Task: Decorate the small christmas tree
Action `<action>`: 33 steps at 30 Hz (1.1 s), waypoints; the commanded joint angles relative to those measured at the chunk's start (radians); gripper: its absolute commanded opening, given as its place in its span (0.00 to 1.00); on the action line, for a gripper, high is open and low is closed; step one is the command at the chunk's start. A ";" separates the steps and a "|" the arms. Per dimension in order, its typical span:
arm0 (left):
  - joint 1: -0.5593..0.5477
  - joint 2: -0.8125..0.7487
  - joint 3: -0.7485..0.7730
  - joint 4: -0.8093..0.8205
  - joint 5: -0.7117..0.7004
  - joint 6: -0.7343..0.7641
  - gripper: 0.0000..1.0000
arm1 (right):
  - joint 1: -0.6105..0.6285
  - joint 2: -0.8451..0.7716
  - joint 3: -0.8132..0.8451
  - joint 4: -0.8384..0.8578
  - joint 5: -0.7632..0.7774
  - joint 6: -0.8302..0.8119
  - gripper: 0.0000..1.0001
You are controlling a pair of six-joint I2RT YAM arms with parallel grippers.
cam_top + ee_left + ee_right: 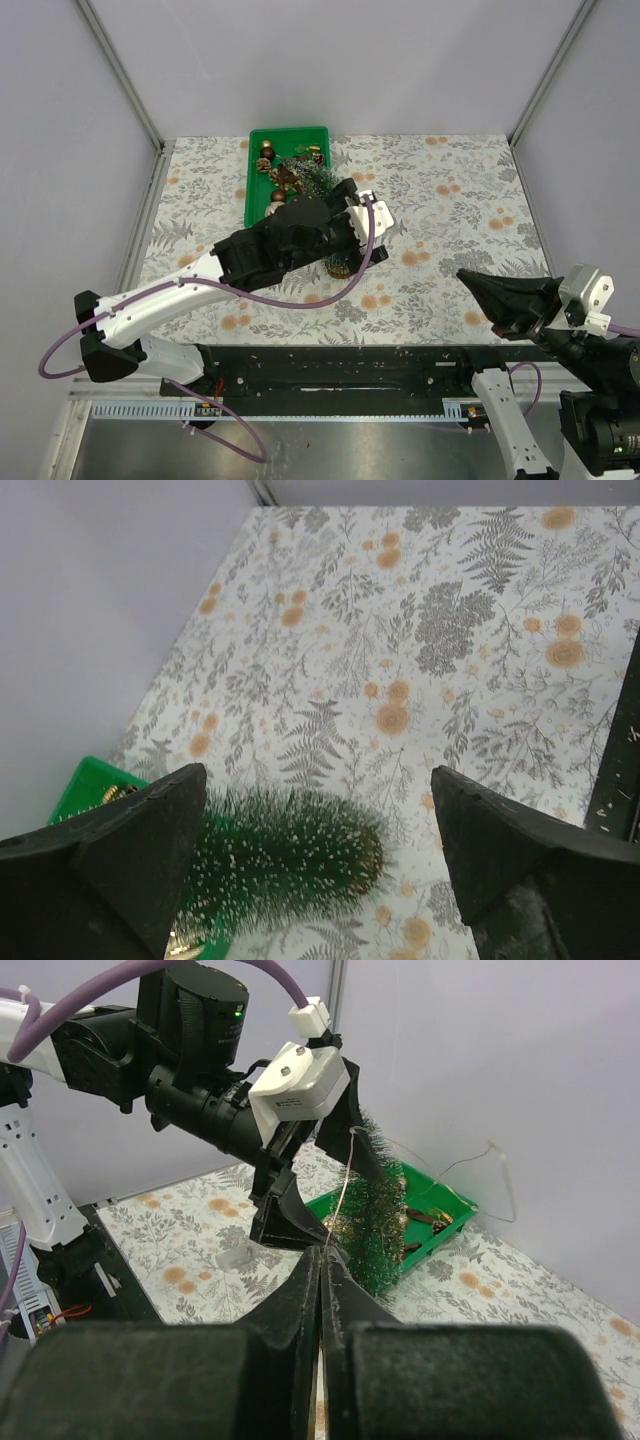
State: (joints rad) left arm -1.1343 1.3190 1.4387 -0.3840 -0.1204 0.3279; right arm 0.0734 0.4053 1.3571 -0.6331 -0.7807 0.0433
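Note:
The small christmas tree, dark green with frosted tips, stands on the patterned cloth at the near end of the green tray. From above, the tree is partly hidden by the left arm. My left gripper is open, its two black fingers apart on either side of the tree without touching it. My right gripper is shut on a thin wire that runs up from its tips to the tree. In the top view the right gripper hovers right of the tree.
The green tray at the back holds several brown and gold ornaments. A loop of the same thin wire arcs over the tray. Grey walls close in the table on three sides. The black rail runs along the near edge.

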 commanded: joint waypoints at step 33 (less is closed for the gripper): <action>-0.085 -0.249 -0.142 0.027 -0.108 -0.072 0.00 | 0.063 0.033 0.071 -0.036 0.029 -0.072 0.00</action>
State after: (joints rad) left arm -1.2156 1.1595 1.3720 -0.3210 -0.2024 0.3122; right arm 0.1303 0.3798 1.4044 -0.6788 -0.7773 -0.0036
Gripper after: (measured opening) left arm 0.013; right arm 0.018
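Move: The pale string, which comes from the right hand's shut fingertips, lies about 3 cm to the right of the open left hand's point, at its height and neither ahead nor back. The tree's middle is roughly 3 cm ahead, 6 cm to the left and 18 cm below the left hand, the green tray about 17 cm ahead, 15 cm left and 32 cm down. From the right hand, that stretch of string lies some 15 cm ahead, 9 cm left and 12 cm lower. The left hand slides about 4 cm to the right, nearly level, its tips tilting up some 10 degrees, and its wide-open fingers shut on the string; then it turns round and carries the pinched string left, up and back, about 6 cm leftward and 4 cm up, while its left side dips slightly. The right hand keeps its shut hold on the string and eases back roughly 3 cm, returning slightly at the end. ##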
